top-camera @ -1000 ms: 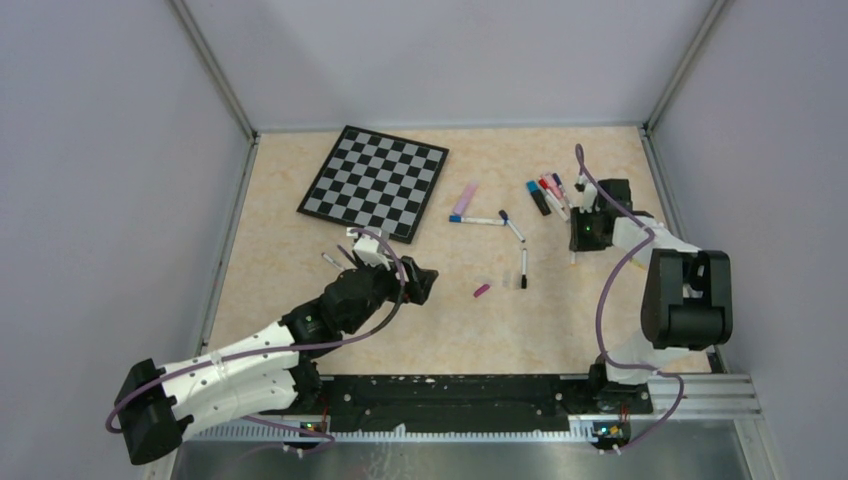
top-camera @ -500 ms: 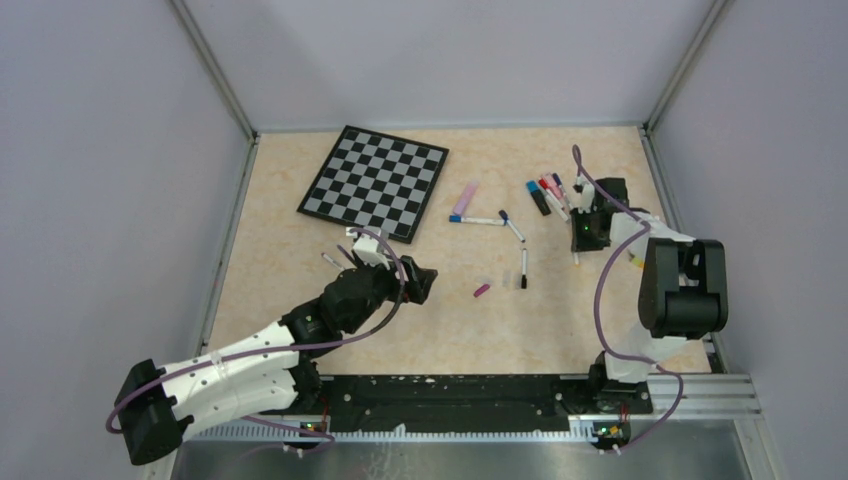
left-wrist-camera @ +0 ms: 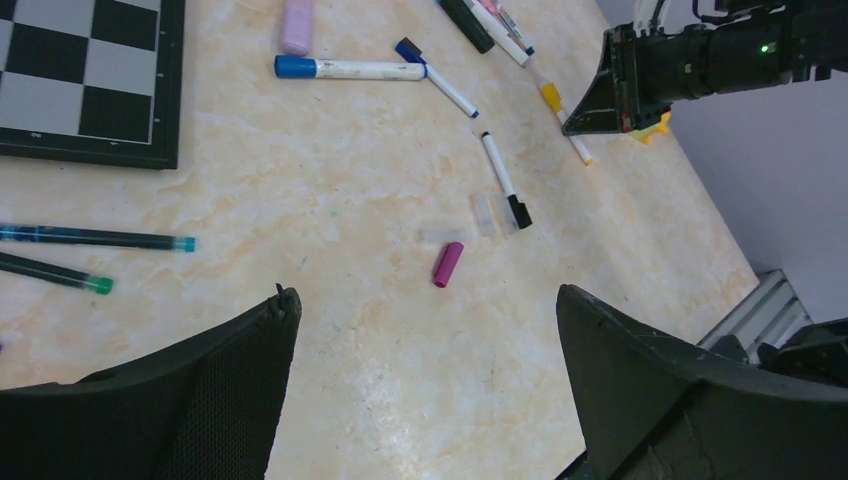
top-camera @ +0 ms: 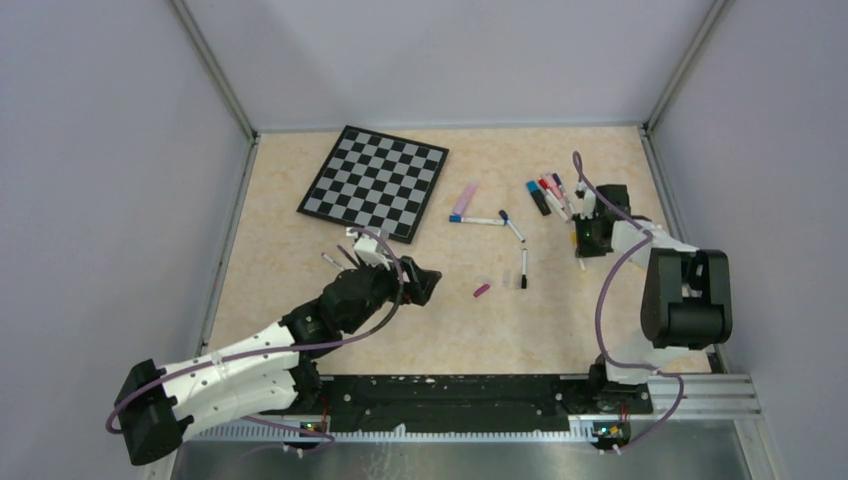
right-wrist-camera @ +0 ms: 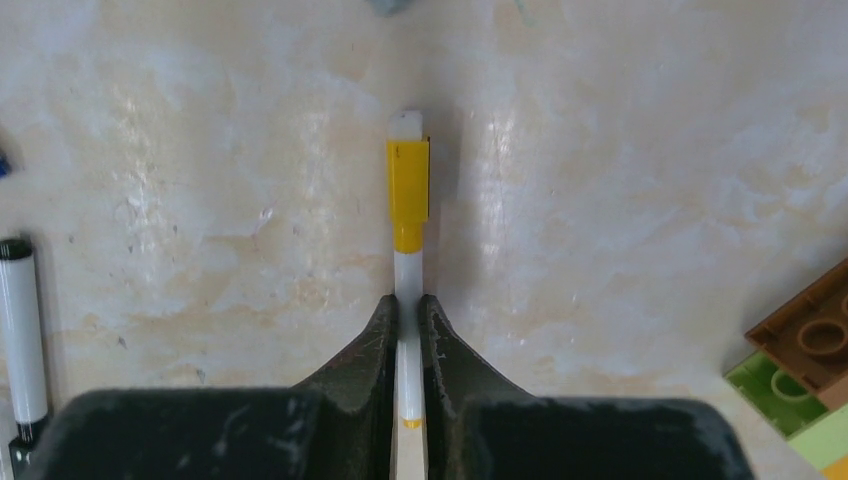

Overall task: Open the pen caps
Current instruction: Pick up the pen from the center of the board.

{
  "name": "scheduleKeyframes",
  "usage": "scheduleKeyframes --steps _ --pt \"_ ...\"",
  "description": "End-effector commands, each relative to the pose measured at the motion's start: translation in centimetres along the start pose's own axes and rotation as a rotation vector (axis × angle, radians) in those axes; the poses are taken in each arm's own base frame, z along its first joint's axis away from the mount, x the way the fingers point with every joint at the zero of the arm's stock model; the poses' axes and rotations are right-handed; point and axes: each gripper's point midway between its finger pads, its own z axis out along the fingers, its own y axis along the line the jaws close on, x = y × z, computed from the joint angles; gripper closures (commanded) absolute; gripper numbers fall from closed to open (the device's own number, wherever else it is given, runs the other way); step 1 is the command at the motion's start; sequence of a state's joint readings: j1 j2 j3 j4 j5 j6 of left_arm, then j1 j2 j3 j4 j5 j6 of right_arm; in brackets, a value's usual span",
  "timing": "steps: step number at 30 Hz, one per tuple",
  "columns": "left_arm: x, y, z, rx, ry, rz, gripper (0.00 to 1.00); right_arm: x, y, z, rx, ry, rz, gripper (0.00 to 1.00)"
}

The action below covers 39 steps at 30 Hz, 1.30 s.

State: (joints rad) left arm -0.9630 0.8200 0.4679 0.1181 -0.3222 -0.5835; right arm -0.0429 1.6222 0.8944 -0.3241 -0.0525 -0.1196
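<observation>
My right gripper (right-wrist-camera: 408, 300) is shut on the white body of a pen (right-wrist-camera: 408, 272) lying on the table, and its yellow cap (right-wrist-camera: 408, 190) sticks out beyond the fingertips. From above, the right gripper (top-camera: 586, 238) is at the right, just below a cluster of capped pens (top-camera: 548, 192). My left gripper (left-wrist-camera: 427, 298) hangs open over bare table, nothing between its fingers. A loose magenta cap (left-wrist-camera: 447, 264) lies just ahead of it. Beyond it lie a black-capped pen (left-wrist-camera: 503, 180), a blue-capped pen (left-wrist-camera: 350, 69) and a dark-blue-capped pen (left-wrist-camera: 435, 77).
A black-and-white chessboard (top-camera: 375, 180) lies at the back left. Two thin pens, one teal (left-wrist-camera: 95, 238) and one green (left-wrist-camera: 55, 273), lie left of my left gripper. A pink highlighter (top-camera: 464, 199) lies by the chessboard. Toy bricks (right-wrist-camera: 810, 340) sit right of my right gripper. Walls enclose the table.
The right gripper's jaws have closed onto the white pen's body, and the right arm has shifted slightly. The left arm has not moved.
</observation>
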Motion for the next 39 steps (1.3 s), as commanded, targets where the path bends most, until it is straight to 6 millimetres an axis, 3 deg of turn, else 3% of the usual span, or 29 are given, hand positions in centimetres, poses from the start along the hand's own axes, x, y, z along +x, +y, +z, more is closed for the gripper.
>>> scheduleKeyframes --steps 1,6,13,17,24,30,36,39 --pt "-1.0 -2.4 -0.2 0.124 -0.046 -0.098 0.01 -0.2 0.3 -2.4 -0.005 -0.089 -0.005 1.00" --pt "-1.0 -4.7 -0.1 0.249 -0.054 -0.175 0.01 -1.0 2.7 -5.4 -0.161 -0.219 -0.007 1.00" --pt "-1.4 -7.9 1.4 0.381 -0.063 -0.308 0.01 -0.5 10.6 -11.1 -0.667 -0.312 -0.225 1.00" --pt "-1.5 -9.4 3.4 0.406 -0.052 -0.368 0.01 0.4 13.5 -14.2 -0.890 -0.354 -0.310 1.00" --pt "-0.8 -12.3 8.0 0.454 0.004 -0.338 0.06 0.9 15.2 -16.5 -1.023 -0.388 -0.346 1.00" --pt "0.2 -13.0 11.8 0.404 0.052 -0.358 0.15 1.2 16.3 -17.3 -1.069 -0.391 -0.378 1.00" --pt "1.6 -13.1 14.0 0.348 0.114 -0.394 0.30 1.3 16.7 -17.8 -1.087 -0.397 -0.391 1.00" --pt "2.4 -13.2 14.6 0.329 0.144 -0.413 0.32 1.3 16.9 -17.9 -1.094 -0.397 -0.400 1.00"
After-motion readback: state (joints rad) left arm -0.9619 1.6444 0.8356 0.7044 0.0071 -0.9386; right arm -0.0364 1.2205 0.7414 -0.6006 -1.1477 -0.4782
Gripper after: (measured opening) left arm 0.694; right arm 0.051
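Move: The right hand already holds the yellow-capped pen by its white barrel, its middle about 1 cm ahead of the grip. The open left gripper, where the pen goes, is some 38 cm left of the right hand, 12 cm back and 16 cm up. From the right hand, the black-capped marker lies 15 cm left, 4 cm back; the magenta cap 26 cm left, 10 cm back. From the left hand, the pen is about 38 cm right, 13 cm ahead and 16 cm below. Keeping its pinch on the barrel, the right hand draws the pen back, then sweeps it left and up off the table towards the left gripper, some 23 cm in all, swinging counter-clockwise until its fingers point left. The left hand comes about 18 cm right and slightly forward, tilting some 30 degrees, its wide-open fingers closing by about a third around the cap end; contact there can't be seen. ##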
